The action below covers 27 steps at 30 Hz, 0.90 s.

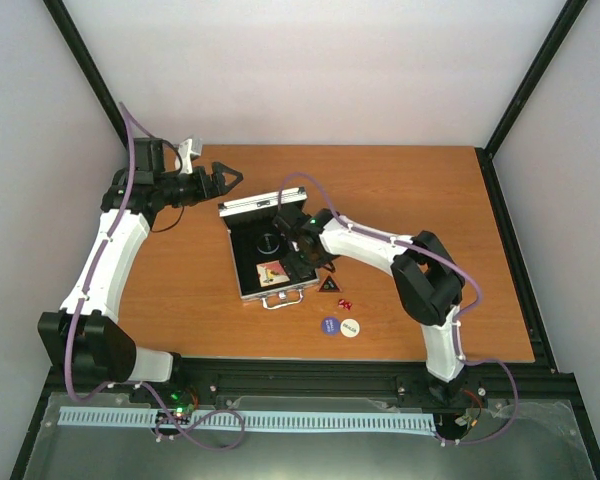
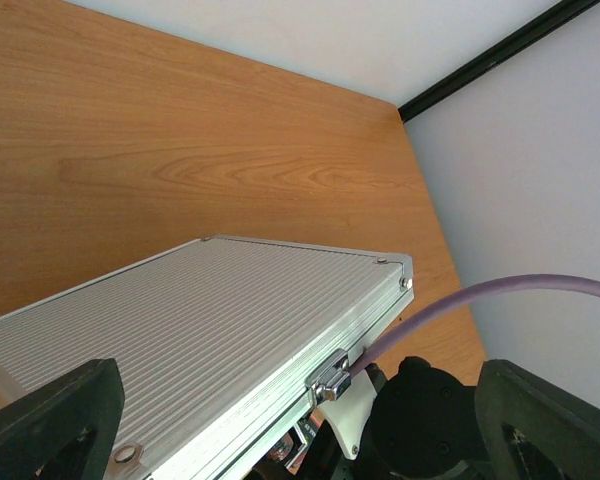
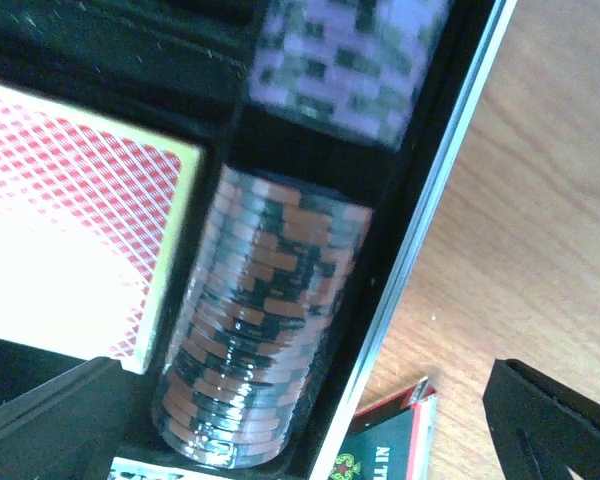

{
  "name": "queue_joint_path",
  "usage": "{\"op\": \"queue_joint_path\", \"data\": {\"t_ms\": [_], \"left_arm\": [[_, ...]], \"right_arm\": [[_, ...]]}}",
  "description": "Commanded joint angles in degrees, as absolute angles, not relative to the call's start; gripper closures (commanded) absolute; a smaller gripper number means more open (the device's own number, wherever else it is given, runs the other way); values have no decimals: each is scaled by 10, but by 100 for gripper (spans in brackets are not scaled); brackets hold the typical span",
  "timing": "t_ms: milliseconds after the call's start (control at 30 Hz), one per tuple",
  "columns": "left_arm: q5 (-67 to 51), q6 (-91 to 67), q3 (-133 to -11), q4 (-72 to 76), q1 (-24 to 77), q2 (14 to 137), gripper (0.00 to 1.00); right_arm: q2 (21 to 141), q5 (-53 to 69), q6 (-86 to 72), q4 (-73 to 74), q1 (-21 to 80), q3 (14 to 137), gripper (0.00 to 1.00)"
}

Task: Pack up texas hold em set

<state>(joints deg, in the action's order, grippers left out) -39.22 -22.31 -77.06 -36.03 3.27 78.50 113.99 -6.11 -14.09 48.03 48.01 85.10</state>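
Observation:
The silver case (image 1: 242,268) lies open mid-table with its lid (image 1: 252,207) raised at the back. Inside are a pink-orange card box (image 1: 272,272) and dark chip stacks. My left gripper (image 1: 227,178) is open just behind the lid; the left wrist view shows the ribbed lid (image 2: 200,320) and its latch (image 2: 332,380) ahead of the spread fingers (image 2: 50,420). My right gripper (image 1: 305,257) is open over the case's right side, above a red-brown chip stack (image 3: 260,330), with a purple stack (image 3: 350,60) and the card box (image 3: 70,230) nearby. The black triangle (image 1: 328,285) lies outside the case.
Two red dice (image 1: 345,303), a blue disc (image 1: 330,325) and a white disc (image 1: 350,327) lie on the wooden table (image 1: 430,220) in front of the case on its right. The black frame rails run along the table's right and left edges.

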Motion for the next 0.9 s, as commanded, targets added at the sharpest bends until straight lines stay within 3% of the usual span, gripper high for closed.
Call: {"op": "queue_joint_path", "data": {"t_ms": [0, 667, 867], "left_arm": [[-394, -224, -788, -365, 34, 787, 1], [-377, -180, -847, -408, 34, 757, 0], [-476, -214, -820, -354, 34, 758, 0]], "right_arm": [[1164, -82, -99, 547, 487, 922, 0], [1260, -73, -75, 589, 443, 1095, 0], [1257, -67, -72, 590, 441, 1101, 0]]}}
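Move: From the right hand, low over the front right corner of the open case, the purple chips lie about 9 cm ahead and 3 cm left; the orange chips are some 3 cm ahead and 2 cm left, and the cards about 8 cm left and 1 cm ahead, all roughly 4 cm below. The lid's middle stands about 10 cm ahead, 8 cm left and 5 cm above that hand; from the left hand it lies some 8 cm right, 2 cm ahead and 18 cm below. The right hand first lifts off the orange chips' end of the case, then travels about 6.5 cm forward and a little left towards the purple chips, dipping slightly midway and finishing some 3 cm higher, fingers wide open and still pointing down, the back of its wrist seeming to bear on the leaning lid near the latch. The left hand waits, then rises about 4 cm away from the lid, tilting its fingers up slightly and keeping them open. ##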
